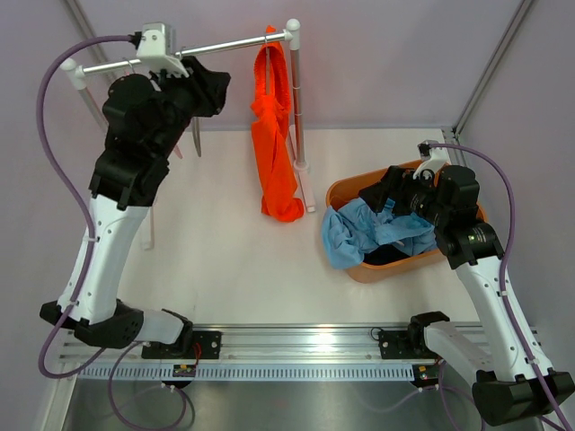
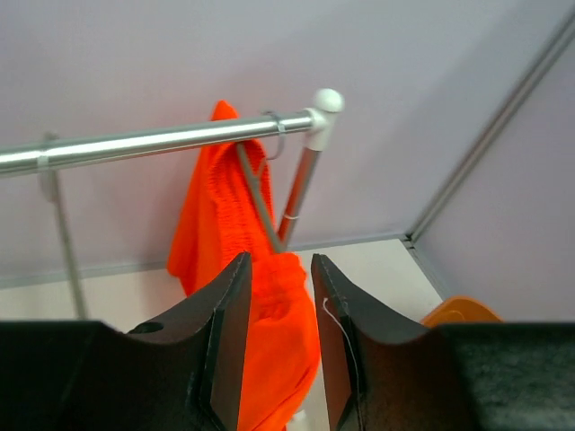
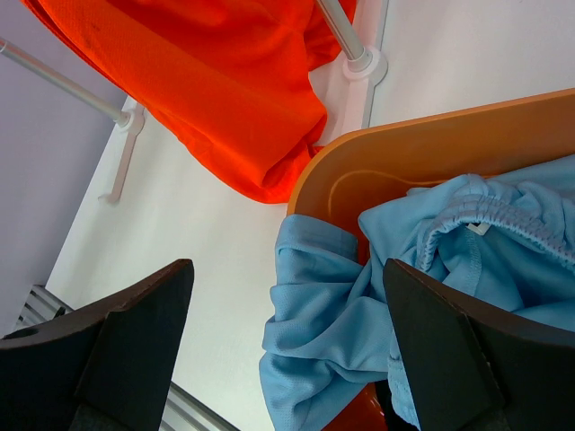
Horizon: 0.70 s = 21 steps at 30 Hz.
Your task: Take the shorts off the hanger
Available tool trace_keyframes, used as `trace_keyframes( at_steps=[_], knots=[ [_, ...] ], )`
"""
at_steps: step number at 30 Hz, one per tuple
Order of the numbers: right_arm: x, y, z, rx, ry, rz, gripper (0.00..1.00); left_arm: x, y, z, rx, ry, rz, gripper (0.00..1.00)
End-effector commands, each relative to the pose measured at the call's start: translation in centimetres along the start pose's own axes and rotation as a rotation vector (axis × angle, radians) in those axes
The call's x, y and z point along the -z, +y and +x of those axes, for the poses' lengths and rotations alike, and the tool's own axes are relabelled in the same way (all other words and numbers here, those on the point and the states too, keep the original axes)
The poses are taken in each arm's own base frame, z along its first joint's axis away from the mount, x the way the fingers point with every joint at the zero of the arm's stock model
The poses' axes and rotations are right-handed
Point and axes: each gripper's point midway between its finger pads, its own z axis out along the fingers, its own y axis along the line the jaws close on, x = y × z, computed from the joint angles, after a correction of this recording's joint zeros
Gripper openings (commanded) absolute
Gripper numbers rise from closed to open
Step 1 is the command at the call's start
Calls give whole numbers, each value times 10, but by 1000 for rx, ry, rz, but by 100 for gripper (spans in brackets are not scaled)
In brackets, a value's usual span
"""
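The bright orange shorts [image 1: 274,144] hang on a grey hanger [image 2: 256,193] near the right end of the rack's metal rail [image 1: 225,45]. My left gripper [image 1: 208,85] is raised beside the rail, left of the orange shorts [image 2: 216,215]. In the left wrist view the left gripper [image 2: 279,260] has a narrow gap between its jaws with nothing in it; the shorts are well beyond them. The light blue shorts [image 1: 364,232] lie in the orange basket [image 1: 346,189], spilling over its rim, with dark fabric [image 1: 386,256] beneath. My right gripper [image 3: 287,265] hovers wide open over the light blue shorts [image 3: 332,305].
The rack's right upright [image 1: 296,99] stands just beside the orange shorts, its foot [image 3: 364,63] near the basket rim [image 3: 404,153]. A spare grey hanger hook [image 2: 49,166] sits on the rail [image 2: 162,141] at the left. Walls close the back and right.
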Motion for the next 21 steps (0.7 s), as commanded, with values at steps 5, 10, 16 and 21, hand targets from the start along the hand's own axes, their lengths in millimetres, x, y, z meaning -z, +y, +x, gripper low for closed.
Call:
trace_keyframes(
  at_steps=[5,10,16,21],
  knots=[
    [9,7,-4,23,-10,-11,95,-55,-23,25,-36,-10,-28,36],
    [14,7,0,24,-8,-7,95,-82,-30,44,-45,-8,-44,36],
    [18,9,2,24,-5,-12,95,-112,-29,58,-73,-8,-66,37],
    [24,9,7,28,-3,-13,95,-128,-24,53,-138,-34,-105,41]
  ],
)
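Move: The orange shorts hang some 13 cm ahead of the left hand and 10 cm to its right, their middle about 24 cm lower; only their top end is up near the rail. The bare grey hanger is roughly 11 cm ahead, 4 cm left and 12 cm below the hand. The rail's right end knob stands about 17 cm ahead, 15 cm right and 4 cm below. From the right hand the shorts lie some 18 cm ahead and 22 cm left, about level. Rightwards at first, then forward and down as well, the left hand sweeps away from the bare grey hanger towards the top of the orange shorts, some 11 cm forward, 9 cm right and 8 cm down. The sinking eases off at the end while it still pushes forward. The wrist rolls left side up and tips down slightly, under 10 degrees each, with the fingers staying partly open; no touch can be seen. ##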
